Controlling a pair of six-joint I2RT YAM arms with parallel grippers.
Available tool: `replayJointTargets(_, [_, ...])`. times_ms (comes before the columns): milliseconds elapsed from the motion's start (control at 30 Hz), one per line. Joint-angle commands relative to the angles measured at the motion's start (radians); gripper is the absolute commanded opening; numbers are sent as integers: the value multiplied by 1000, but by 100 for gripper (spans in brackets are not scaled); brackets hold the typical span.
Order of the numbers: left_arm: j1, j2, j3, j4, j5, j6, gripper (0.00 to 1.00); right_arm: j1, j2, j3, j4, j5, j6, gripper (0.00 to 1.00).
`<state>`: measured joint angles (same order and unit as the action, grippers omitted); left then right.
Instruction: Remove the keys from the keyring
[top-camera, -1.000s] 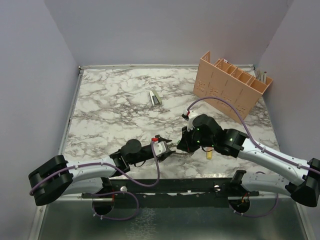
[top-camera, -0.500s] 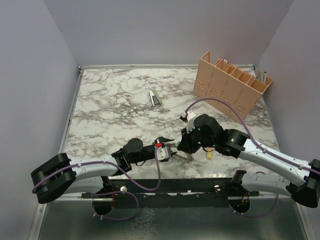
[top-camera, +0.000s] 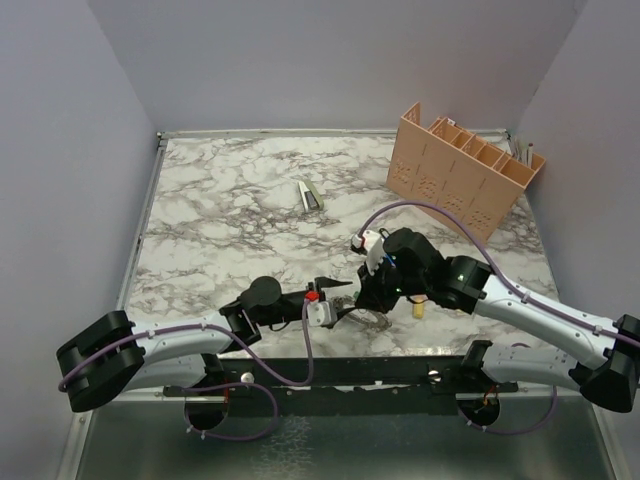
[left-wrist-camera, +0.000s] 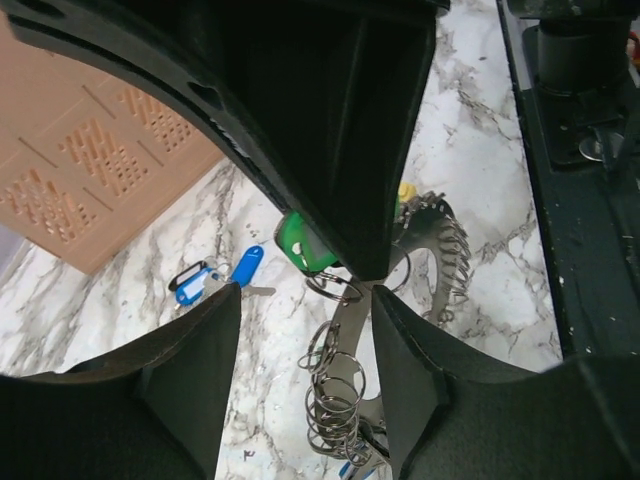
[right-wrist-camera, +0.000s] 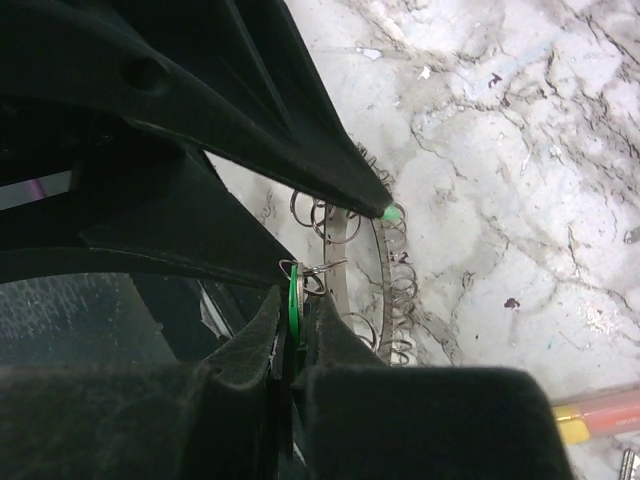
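The keyring (left-wrist-camera: 352, 322), a flat grey band strung with thin split rings, hangs from my right gripper above the table's near part and shows in the top view too (top-camera: 376, 318). My right gripper (right-wrist-camera: 295, 300) is shut on a green key head (right-wrist-camera: 295, 288), whose small ring is still linked to the keyring (right-wrist-camera: 385, 262). My left gripper (left-wrist-camera: 305, 298) stands open with its fingers either side of the band and its split rings. The green key (left-wrist-camera: 303, 246) sits just above them under the right gripper. Two blue-headed keys (left-wrist-camera: 218, 277) lie loose on the marble behind the right gripper.
A peach perforated organiser box (top-camera: 465, 168) stands at the back right. A small grey-green object (top-camera: 310, 194) lies mid-table. A yellow and pink stick (top-camera: 418, 308) rests beside the right gripper. The black base rail (left-wrist-camera: 585, 150) runs right beside the keyring.
My left gripper has come in around the keyring and turned a little, its jaws slightly wider. The right gripper has turned a little, still holding the green key.
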<state>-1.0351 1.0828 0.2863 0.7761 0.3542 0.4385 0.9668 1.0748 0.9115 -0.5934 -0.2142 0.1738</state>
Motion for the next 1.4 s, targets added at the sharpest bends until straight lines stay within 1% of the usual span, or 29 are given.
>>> replayJointTargets(0, [3,17,3,4,94,-8,54,-2,9,51,-16,-73,-83,1])
replayJointTargets(100, [3,-4,0,-10,108,-18,49,-2,14,54,-36,-79,-141,1])
replayJointTargets(200, [3,-24,0,-26,138,-35,47,-2,10,57,-54,-60,-214,1])
replayJointTargets(300, [3,-32,3,-39,162,-53,41,-1,5,64,-68,-32,-275,1])
replayJointTargets(500, [3,-49,-1,-61,149,-54,44,-2,19,80,-92,-65,-395,1])
replayJointTargets(733, [9,-70,25,-117,114,-25,41,-1,82,133,-183,-134,-572,1])
replayJointTargets(867, [19,-68,34,-130,112,-17,33,-1,120,164,-231,-137,-622,1])
replayJointTargets(967, [24,-51,39,-130,118,-17,30,-1,142,179,-247,-154,-647,1])
replayJointTargets(1367, [38,3,48,-129,109,-21,27,-1,135,168,-230,-173,-658,1])
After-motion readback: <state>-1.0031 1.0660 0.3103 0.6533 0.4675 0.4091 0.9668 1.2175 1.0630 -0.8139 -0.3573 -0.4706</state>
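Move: The small metal rings on the green tag lie about 3 cm to the left hand's right, 1 cm back and level with it. Blue-tagged keys lie on the table some 13 cm ahead of the left hand, 11 cm to its right and 12 cm below. From the right hand, which already pinches the tag, the rings are about 2 cm to the left, level fore and aft, 1 cm lower. Right swings the pinched green tag some 30 degrees counter-clockwise; left, fingers narrowing, draws back 2.5 cm, then returns halfway. ##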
